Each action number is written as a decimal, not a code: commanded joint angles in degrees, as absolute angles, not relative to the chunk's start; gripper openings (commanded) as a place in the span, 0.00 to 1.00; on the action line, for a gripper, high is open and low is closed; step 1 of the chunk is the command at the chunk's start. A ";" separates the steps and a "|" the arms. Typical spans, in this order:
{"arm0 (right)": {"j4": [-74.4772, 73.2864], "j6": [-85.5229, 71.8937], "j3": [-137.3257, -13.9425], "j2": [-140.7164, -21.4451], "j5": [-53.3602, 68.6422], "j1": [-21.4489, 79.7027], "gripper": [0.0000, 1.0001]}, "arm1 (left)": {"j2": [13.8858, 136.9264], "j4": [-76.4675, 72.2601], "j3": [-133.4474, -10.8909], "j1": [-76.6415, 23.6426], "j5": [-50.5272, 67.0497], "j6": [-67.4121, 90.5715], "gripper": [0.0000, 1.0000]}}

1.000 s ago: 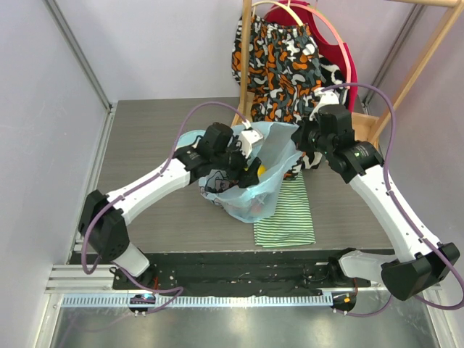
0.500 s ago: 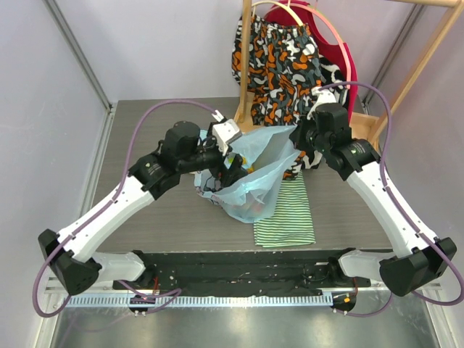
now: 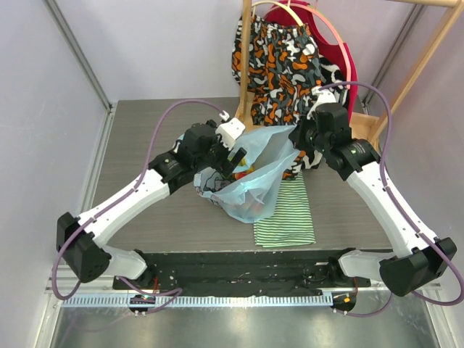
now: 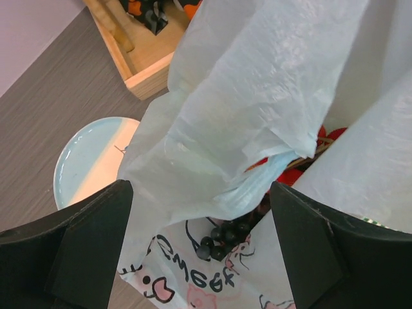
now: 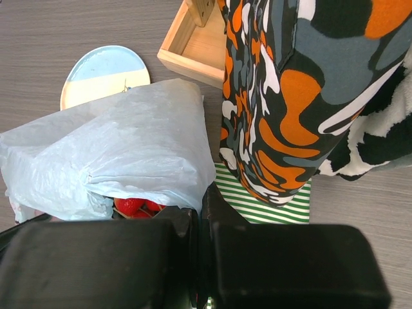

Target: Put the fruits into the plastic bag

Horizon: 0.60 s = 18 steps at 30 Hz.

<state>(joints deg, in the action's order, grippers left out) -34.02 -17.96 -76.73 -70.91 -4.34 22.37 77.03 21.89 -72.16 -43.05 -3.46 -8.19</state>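
The light-blue plastic bag (image 3: 250, 190) sits mid-table, its mouth held up on the right. My right gripper (image 3: 296, 141) is shut on the bag's rim; in the right wrist view the jaws (image 5: 201, 199) pinch the plastic bag (image 5: 129, 148) above red strawberries (image 5: 132, 206). My left gripper (image 3: 234, 159) hovers open over the bag's left side. In the left wrist view its fingers (image 4: 71, 248) straddle the printed plastic bag (image 4: 257, 96) with nothing gripped. Dark grapes (image 4: 222, 239) and strawberries (image 4: 290, 172) show inside the opening.
A pale plate (image 4: 90, 161) lies on the table just behind the bag. A green-and-white striped cloth (image 3: 286, 214) lies under the bag's right side. A wooden rack (image 3: 246, 65) with a patterned garment (image 3: 290, 61) stands at the back right.
My left gripper has come up out of the bag and opened wide; the left arm swung back, then in again. The right gripper has kept its hold on the rim.
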 commanded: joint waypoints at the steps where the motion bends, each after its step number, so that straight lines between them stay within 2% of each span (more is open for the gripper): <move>1: -30.50 -18.28 -79.19 -71.01 -3.78 22.50 0.01 | 79.53 13.37 -72.51 -42.89 -6.33 -9.23 0.88; 3: -30.50 -18.37 -79.45 -70.93 -3.60 22.41 0.03 | 81.12 12.74 -73.30 -42.89 -6.59 -9.32 0.76; 4: -30.59 -18.37 -79.63 -70.58 -3.43 22.50 0.04 | 82.69 13.01 -74.00 -42.89 -6.77 -9.40 0.58; 5: -30.67 -18.37 -79.72 -70.14 -3.60 22.41 0.06 | 83.40 13.36 -75.31 -42.80 -6.85 -9.23 0.49; 6: -30.85 -18.37 -79.89 -69.96 -3.43 22.50 0.12 | 84.02 14.23 -76.28 -42.54 -6.86 -8.53 0.40; 7: -31.20 -18.37 -80.24 -69.70 -2.91 22.50 0.17 | 84.63 14.59 -77.07 -42.37 -6.59 -8.00 0.20; 8: -31.46 -18.46 -80.42 -69.00 -2.47 22.50 0.23 | 85.25 14.94 -77.78 -42.10 -6.42 -7.48 0.11; 9: -31.64 -18.37 -80.59 -68.65 -1.85 22.41 0.38 | 85.51 15.20 -79.18 -41.75 -5.37 -5.90 0.03; 10: -31.81 -18.46 -80.86 -68.21 -0.71 22.41 0.47 | 85.69 15.38 -79.71 -40.79 -4.58 -4.93 0.00; 11: -31.90 -18.54 -80.86 -66.81 1.56 22.41 0.62 | 85.95 15.64 -80.41 -40.00 -3.44 -3.79 0.00; 12: -31.90 -18.54 -80.86 -66.19 2.71 22.41 0.68 | 86.13 16.43 -81.55 -39.21 -0.56 -2.65 0.00; 15: -31.99 -18.98 -80.86 -63.56 9.12 22.50 0.81 | 87.27 17.92 -83.14 -35.43 4.99 3.06 0.00; 18: -32.17 -20.38 -79.63 -61.97 19.04 22.41 0.87 | 87.80 18.28 -83.85 -32.18 11.06 7.90 0.00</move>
<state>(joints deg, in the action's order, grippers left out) -33.91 -18.72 -78.13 -65.76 5.89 22.37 87.42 18.52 -81.21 -35.62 2.63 0.25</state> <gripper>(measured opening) 0.840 0.013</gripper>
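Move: About 4 cm ahead of the open left hand, 2 cm to its right and 2 cm lower is the bag's left rim. The red fruits in the bag lie some 4 cm ahead, 5 cm right and 17 cm below; the plate is roughly 12 cm ahead, 11 cm left and 22 cm below. From the right hand, still pinching the bag's right rim at its fingertips, the left rim is about 15 cm left, level ahead and 5 cm lower. Handing the bag over: the left hand slides forward and down about 4 cm, slightly right, shuts its fingers on the left rim, then keeps going forward while rising about 3 cm with the pinched film. The right hand holds still at first, then opens, lets go of its rim and pulls up some 4 cm, back 3 cm and a little left. ##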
